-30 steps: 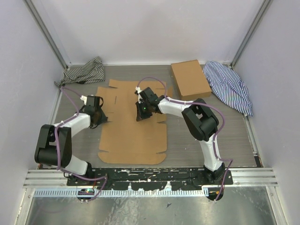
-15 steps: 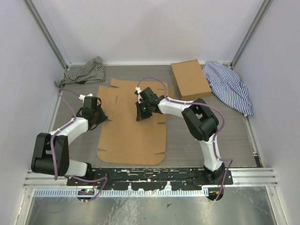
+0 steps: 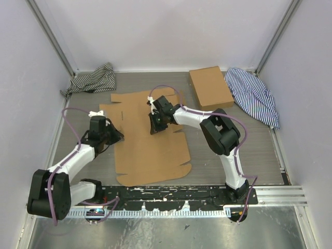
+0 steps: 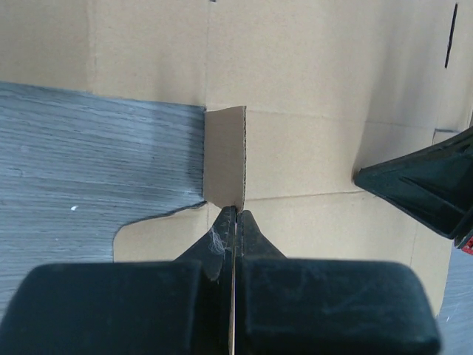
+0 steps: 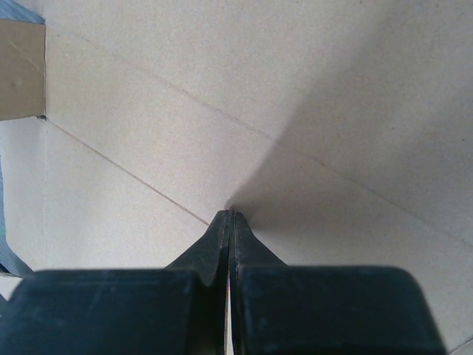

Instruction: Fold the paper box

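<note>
The paper box (image 3: 150, 150) lies as a flat brown die-cut sheet in the middle of the table, turned a little askew. At its left edge my left gripper (image 3: 115, 137) is shut on a small side flap (image 4: 225, 159), which stands upright between the jaws of the left gripper (image 4: 235, 211). My right gripper (image 3: 154, 129) is shut with nothing in it, its tips pressing down on the sheet's far half. In the right wrist view the closed right gripper (image 5: 229, 213) touches the cardboard (image 5: 295, 89) beside a crease. The right gripper's fingers (image 4: 429, 188) also show in the left wrist view.
A smaller closed brown box (image 3: 210, 87) lies at the back right, next to a blue striped cloth (image 3: 254, 96). A dark striped cloth (image 3: 93, 79) is bunched in the back left corner. Enclosure walls stand on three sides.
My left gripper has closed on the side flap and drawn back toward the near side. The sheet has swung round under the right gripper, which has kept its place.
</note>
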You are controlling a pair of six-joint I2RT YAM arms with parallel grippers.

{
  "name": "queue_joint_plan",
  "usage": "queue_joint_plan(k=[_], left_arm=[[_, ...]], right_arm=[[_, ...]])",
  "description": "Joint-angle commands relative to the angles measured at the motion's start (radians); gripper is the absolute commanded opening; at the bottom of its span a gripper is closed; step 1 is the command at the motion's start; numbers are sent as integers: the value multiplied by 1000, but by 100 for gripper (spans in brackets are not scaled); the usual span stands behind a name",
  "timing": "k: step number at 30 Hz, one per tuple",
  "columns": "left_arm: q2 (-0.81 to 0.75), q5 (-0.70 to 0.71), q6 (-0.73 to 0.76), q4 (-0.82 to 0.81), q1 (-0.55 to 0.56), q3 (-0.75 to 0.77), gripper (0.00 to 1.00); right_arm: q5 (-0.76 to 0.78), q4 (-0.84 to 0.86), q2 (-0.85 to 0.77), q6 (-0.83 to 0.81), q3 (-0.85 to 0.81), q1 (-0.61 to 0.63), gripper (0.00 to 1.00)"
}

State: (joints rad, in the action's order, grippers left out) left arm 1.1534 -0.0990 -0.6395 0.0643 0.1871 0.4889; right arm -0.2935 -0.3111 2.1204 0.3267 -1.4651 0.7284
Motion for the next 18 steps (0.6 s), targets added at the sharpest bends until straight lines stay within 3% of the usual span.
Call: queue_joint_plan(k=[1, 3, 9, 18], left_arm=[[-1, -77, -20, -73, 21, -15, 0], [30, -79, -13, -84, 28, -2, 2], [140, -99, -9, -108, 38, 38, 27], [153, -48, 4, -81, 43, 98, 37]], right_arm=[[16, -137, 93, -59, 10, 25, 2], [10, -141, 96, -62, 5, 26, 2], [15, -139, 94, -57, 22, 34, 2], [28, -133, 84, -41, 41, 36, 3]])
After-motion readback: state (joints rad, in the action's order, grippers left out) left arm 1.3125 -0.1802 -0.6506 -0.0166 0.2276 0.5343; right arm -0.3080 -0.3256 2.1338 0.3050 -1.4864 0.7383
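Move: The left fingers are shut on the near edge of the small side tab of the paper box, which stands up from the crease; its middle is about 2 cm ahead, 1 cm left and 2 cm below that hand. The side slot in the sheet lies some 10 cm ahead, straight in line, about 5 cm lower, and the right fingertips about 12 cm to the right, 2 cm farther out and 4 cm lower. From the right hand the tab is roughly 13 cm left, level fore and aft, 2 cm above. The left hand carries the pinched tab inward over the sheet, going about 3 cm to the right while sinking some 1.5 cm, drifts slightly forward later on, and turns about 5 degrees clockwise as its fingers part to roughly a third open and give up their pinch on the tab's edge. The right hand keeps its shut fingertips on the middle of the sheet, staying in place but for about half a centimetre to the left. ##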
